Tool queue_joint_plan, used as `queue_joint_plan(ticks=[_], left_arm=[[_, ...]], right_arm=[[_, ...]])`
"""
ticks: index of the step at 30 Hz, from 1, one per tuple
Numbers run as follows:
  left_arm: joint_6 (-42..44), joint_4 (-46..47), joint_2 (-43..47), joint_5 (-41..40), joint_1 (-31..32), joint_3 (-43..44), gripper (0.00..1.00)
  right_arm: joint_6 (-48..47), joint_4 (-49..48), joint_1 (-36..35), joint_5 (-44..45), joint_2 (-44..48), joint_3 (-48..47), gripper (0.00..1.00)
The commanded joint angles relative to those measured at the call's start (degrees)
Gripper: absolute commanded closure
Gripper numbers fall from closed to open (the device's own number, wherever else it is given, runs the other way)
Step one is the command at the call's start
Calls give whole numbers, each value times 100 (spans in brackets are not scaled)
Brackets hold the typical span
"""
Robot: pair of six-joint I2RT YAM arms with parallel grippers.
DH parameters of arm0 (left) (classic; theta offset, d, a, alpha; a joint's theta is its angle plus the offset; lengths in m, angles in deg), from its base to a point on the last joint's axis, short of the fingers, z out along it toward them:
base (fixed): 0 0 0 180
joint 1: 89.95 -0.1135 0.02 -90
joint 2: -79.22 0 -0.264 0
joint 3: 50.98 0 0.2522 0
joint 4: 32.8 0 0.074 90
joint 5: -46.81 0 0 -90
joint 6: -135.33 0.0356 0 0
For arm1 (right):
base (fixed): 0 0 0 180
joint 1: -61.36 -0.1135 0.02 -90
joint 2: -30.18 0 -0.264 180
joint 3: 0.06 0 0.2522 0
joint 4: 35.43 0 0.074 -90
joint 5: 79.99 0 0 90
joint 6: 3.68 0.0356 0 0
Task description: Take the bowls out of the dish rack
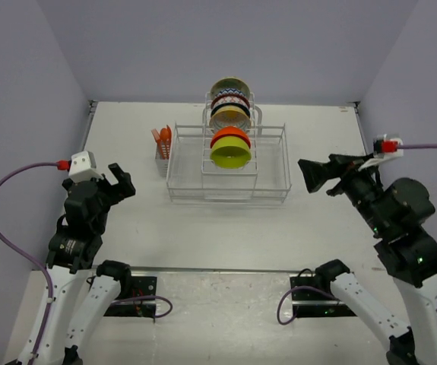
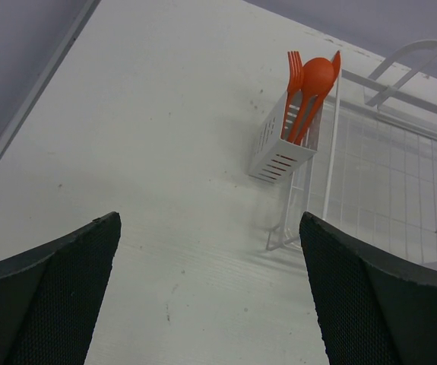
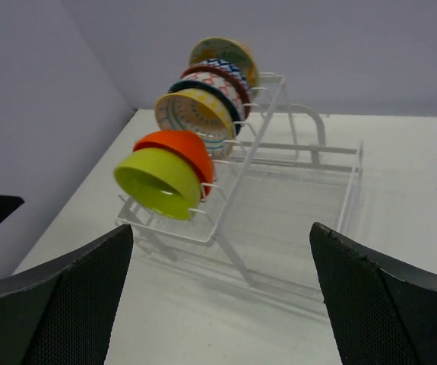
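The white wire dish rack [image 1: 271, 171] stands at the middle back of the table, and several bowls stand on edge in its raised centre row. From front to back they are lime-green [image 1: 230, 156], orange [image 1: 229, 137], a yellow-rimmed pale one [image 1: 229, 116], a dark red-patterned one, a blue-patterned one [image 1: 229, 100] and a cream one [image 1: 229, 85]. The right wrist view shows the rack [image 3: 302, 190] with the lime-green bowl [image 3: 157, 182] nearest. My left gripper [image 1: 121, 181] hovers open, left of the rack. My right gripper [image 1: 313, 173] hovers open to the rack's right. Both are empty.
A white cutlery holder [image 2: 286, 141] with orange utensils [image 2: 309, 84] hangs on the rack's left side [image 2: 385, 182]. In the top view the holder [image 1: 163, 148] lies between my left gripper and the bowls. Grey walls close in the table on three sides.
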Motion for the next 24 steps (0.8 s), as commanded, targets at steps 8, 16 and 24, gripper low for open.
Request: queue_joint_plan(ticks=[8, 16, 24], left_arm=[[-22, 227, -13, 153, -24, -62, 0], [-40, 201, 154, 74, 55, -71, 0], [-40, 209, 154, 30, 73, -71, 0]], right_arm=[[-2335, 1506, -4367, 6346, -2962, -2121, 1], [-4211, -324, -5064, 5583, -2928, -1452, 6], [-4833, -820, -4985, 4520, -3070, -822, 24]])
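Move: The green bowl, nearest in the rack, is about 21 cm ahead of my right hand, 17 cm to its left and some 22 cm below it. The orange bowl is nested roughly 4 cm behind the green one, and the yellow patterned bowl is about 12 cm beyond the green one, both in line with it and slightly higher. From my left hand the green bowl is around 18 cm ahead, 32 cm to the right and 7 cm lower. I swing my right hand quickly left towards the green bowl, about 13 cm, edging a little forward and rising slightly before dipping to end a few centimetres lower. On the way I roll the wrist nearly 60 degrees, left side down, to slant the fingers, then begin narrowing the wide-open gripper by about a fifth, touching nothing yet. ##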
